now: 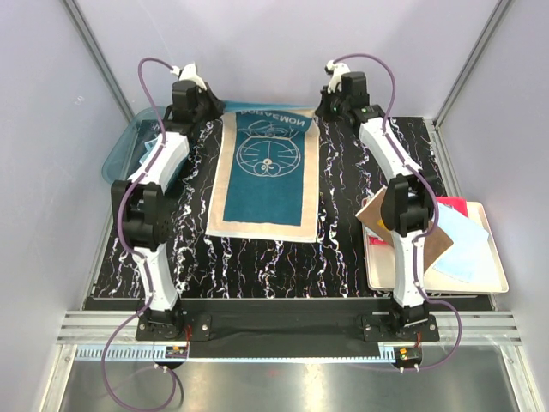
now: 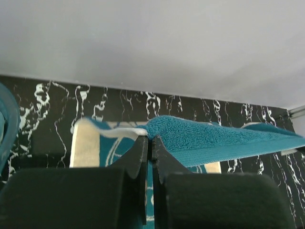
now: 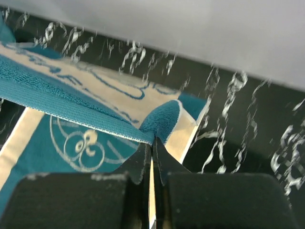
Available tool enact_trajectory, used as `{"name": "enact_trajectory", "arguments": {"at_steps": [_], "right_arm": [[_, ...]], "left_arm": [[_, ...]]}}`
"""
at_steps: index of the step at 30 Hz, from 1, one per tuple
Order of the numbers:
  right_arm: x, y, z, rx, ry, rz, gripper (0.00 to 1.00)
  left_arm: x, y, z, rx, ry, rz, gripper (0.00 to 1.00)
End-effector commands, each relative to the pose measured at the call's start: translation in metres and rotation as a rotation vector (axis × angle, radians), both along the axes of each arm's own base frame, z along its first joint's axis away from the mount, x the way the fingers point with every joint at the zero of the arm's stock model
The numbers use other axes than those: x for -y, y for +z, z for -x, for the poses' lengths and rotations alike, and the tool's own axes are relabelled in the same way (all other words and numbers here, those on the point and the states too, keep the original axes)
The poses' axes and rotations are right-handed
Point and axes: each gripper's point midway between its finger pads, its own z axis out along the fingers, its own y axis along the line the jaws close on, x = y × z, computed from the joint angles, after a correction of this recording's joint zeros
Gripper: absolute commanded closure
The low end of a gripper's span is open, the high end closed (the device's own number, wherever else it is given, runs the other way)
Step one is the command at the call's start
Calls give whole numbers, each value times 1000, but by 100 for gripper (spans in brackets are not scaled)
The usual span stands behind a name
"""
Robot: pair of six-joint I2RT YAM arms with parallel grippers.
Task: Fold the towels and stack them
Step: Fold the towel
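A teal towel (image 1: 268, 176) with a cream border and white line drawing lies spread lengthwise on the black marbled table (image 1: 343, 249). Its far edge is lifted off the surface. My left gripper (image 1: 214, 110) is shut on the far left corner; the left wrist view shows the jaws (image 2: 150, 138) pinching the terry cloth (image 2: 214, 140), which stretches off to the right. My right gripper (image 1: 330, 107) is shut on the far right corner, and the right wrist view shows that corner bunched at the fingertips (image 3: 152, 143) with the hem (image 3: 57, 90) running left.
A translucent teal basket (image 1: 120, 146) stands at the far left, its rim in the left wrist view (image 2: 7, 129). At the right a cream tray (image 1: 500, 279) holds a light blue towel (image 1: 463, 245), a brown towel (image 1: 437, 245) and a red one (image 1: 455, 206).
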Motion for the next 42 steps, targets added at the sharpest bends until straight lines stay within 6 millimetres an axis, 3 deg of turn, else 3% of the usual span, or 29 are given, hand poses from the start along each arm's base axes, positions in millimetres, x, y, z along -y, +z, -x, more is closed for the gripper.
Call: {"name": "enact_trajectory", "arguments": {"at_steps": [1, 2, 3, 4, 5, 8, 13, 15, 16, 17, 22, 26, 29, 30, 31, 33, 35, 42], "right_arm": [[46, 62, 18, 92, -124, -55, 100], [45, 59, 23, 78, -120, -61, 100], [45, 55, 29, 65, -121, -61, 100], [43, 38, 37, 18, -123, -57, 100], [40, 41, 46, 11, -114, -60, 100], [30, 20, 70, -56, -96, -50, 100], [16, -17, 106, -144, -82, -3, 100], [16, -22, 110, -163, -82, -5, 100], [15, -26, 110, -174, -77, -3, 100], [14, -26, 110, -178, -73, -4, 100], [12, -22, 106, -183, -70, -4, 100], [12, -22, 104, -186, -72, 1, 100], [12, -22, 105, -188, -71, 3, 100], [14, -21, 104, -184, -81, 8, 100], [16, -21, 104, -183, -86, 12, 100], [18, -24, 106, -188, -87, 30, 100], [19, -23, 107, -187, -90, 29, 100], [20, -24, 119, -204, -94, 13, 100]], "left_arm": [[-58, 47, 11, 122, 165, -21, 100], [-60, 49, 19, 121, 174, -17, 100], [-61, 31, 25, 81, 182, -11, 100], [-61, 24, 30, 65, 184, -6, 100], [-61, 20, 34, 51, 186, 0, 100], [-65, 19, 49, -3, 211, -2, 100], [-54, 25, 63, -106, 170, 31, 100], [-48, 30, 58, -91, 139, 14, 97], [-49, 8, 54, -171, 137, -13, 98], [-51, 29, 46, -138, 133, -39, 100], [-39, 40, 34, -90, 94, -57, 100], [-34, 36, 36, -86, 125, -123, 100], [-32, 22, 42, -95, 130, -118, 100], [-32, 31, 45, -56, 134, -110, 100], [-31, 13, 50, -83, 134, -122, 100], [-25, 9, 55, -78, 136, -151, 100], [-24, -9, 61, -114, 137, -151, 100], [-26, -29, 79, -145, 153, -122, 100]]}}
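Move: Both hands hold the far edge of the blue Doraemon towel up. The towel's near hem, its middle, lies about 27 cm back, 12 cm right and 26 cm below the left hand; from the right hand it is some 28 cm back, 17 cm left and 22 cm below. The basin stands about 25 cm left of the left hand, level with it; the tray of folded towels sits roughly 31 cm right and 33 cm back of the right hand. Both hands keep their pinch on the edge and draw it back and down over the flat towel towards its near hem, fingers tipping down some 15 degrees. The right goes about 12 cm back, mostly early, and 4 cm down, then nearly stays; the left dips, lifts back about 5 cm, then sinks again, ending some 9 cm back and 8 cm down. ##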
